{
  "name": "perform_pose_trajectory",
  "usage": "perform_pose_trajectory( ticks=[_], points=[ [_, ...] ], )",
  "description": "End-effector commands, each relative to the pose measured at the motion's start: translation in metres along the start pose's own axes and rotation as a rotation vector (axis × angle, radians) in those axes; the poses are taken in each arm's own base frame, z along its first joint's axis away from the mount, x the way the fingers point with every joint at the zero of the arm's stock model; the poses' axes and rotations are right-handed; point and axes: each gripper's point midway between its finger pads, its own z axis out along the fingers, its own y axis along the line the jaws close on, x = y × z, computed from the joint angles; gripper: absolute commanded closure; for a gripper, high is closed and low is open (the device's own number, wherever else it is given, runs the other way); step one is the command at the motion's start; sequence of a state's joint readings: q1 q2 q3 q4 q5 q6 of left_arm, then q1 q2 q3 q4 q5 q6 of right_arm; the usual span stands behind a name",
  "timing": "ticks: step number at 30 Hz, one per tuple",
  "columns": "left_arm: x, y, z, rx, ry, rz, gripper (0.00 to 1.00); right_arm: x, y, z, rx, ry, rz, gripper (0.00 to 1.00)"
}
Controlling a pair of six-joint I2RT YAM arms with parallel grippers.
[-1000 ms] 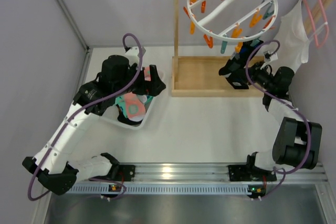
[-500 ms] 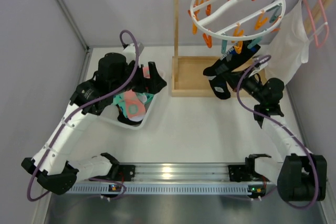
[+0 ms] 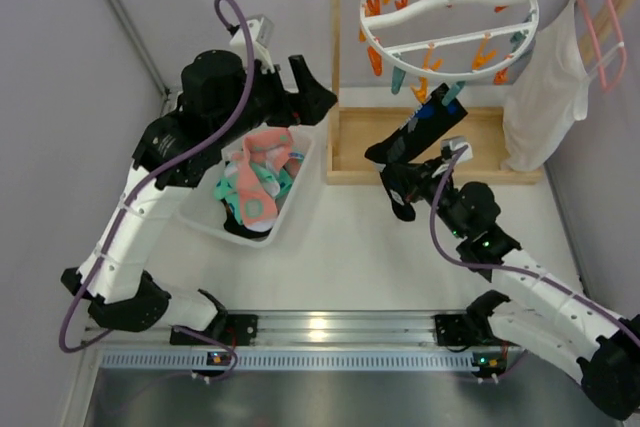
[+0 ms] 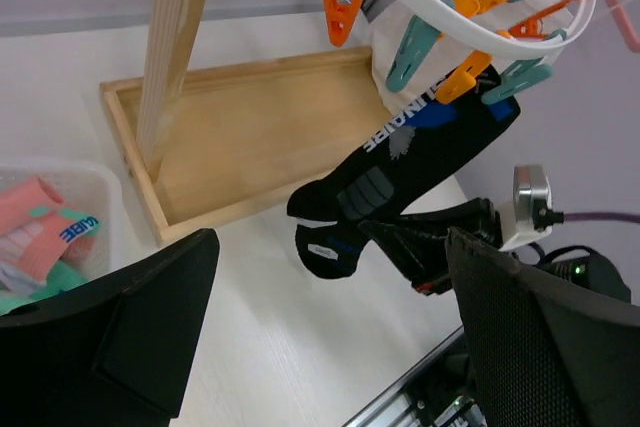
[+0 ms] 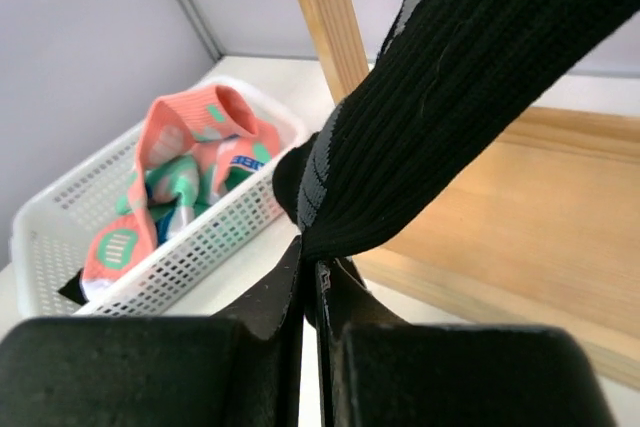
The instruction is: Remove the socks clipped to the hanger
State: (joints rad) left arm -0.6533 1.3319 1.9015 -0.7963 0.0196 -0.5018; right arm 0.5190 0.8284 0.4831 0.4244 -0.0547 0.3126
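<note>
The hanger is a round white ring with orange and teal clips, hung on the wooden rail. A black sock with blue marks stretches taut from the clips down and to the left. My right gripper is shut on its lower part, which also shows in the right wrist view. The sock looks still clipped at its top. My left gripper is open and empty, raised beside the rack post. Pink and teal socks lie in the white basket.
The wooden rack has an upright post and a base tray under the hanger. A white cloth garment on a pink wire hanger hangs at the right. Grey walls close the left and back.
My right gripper has pulled the black sock down and left, stretching it. The hanger has swung level. My left gripper has risen higher, still open and empty.
</note>
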Motion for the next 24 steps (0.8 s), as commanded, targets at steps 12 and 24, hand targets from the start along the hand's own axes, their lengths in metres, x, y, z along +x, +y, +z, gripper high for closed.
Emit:
perform_pose_trajectory(
  ticks=[12,24],
  points=[
    [-0.048,-0.017,0.071,-0.151,-0.133,0.174,0.01,0.001,0.066,0.052,0.209,0.066,-0.228,1.0],
    [-0.049,-0.035,0.098,-0.033,-0.119,0.42,0.01,0.019,0.115,0.098,0.19,0.14,-0.363,1.0]
  ],
)
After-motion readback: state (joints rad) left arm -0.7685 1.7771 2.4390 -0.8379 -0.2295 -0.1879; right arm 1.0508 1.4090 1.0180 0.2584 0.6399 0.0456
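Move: The clip holding the black sock is about 8 cm ahead of the left hand, some 21 cm to its right and 3 cm lower. The hanger ring's middle lies roughly 10 cm beyond that clip, and the wooden post about 13 cm ahead and 4 cm right of the left hand. From the right hand, the clip is around 7 cm ahead, 8 cm right and 16 cm up; the basket is some 12 cm ahead, 25 cm left and 22 cm down. Keep the right fingers shut on the black sock's foot and draw the sock about 14 cm to the left at level height, towards the basket, rolling the wrist some 20 degrees so its left side sinks. Meanwhile bring the wide-open left gripper about 8 cm forward and 6 cm right towards the sock's clip, rising slightly and tipping the fingertips up as the wrist rolls. ##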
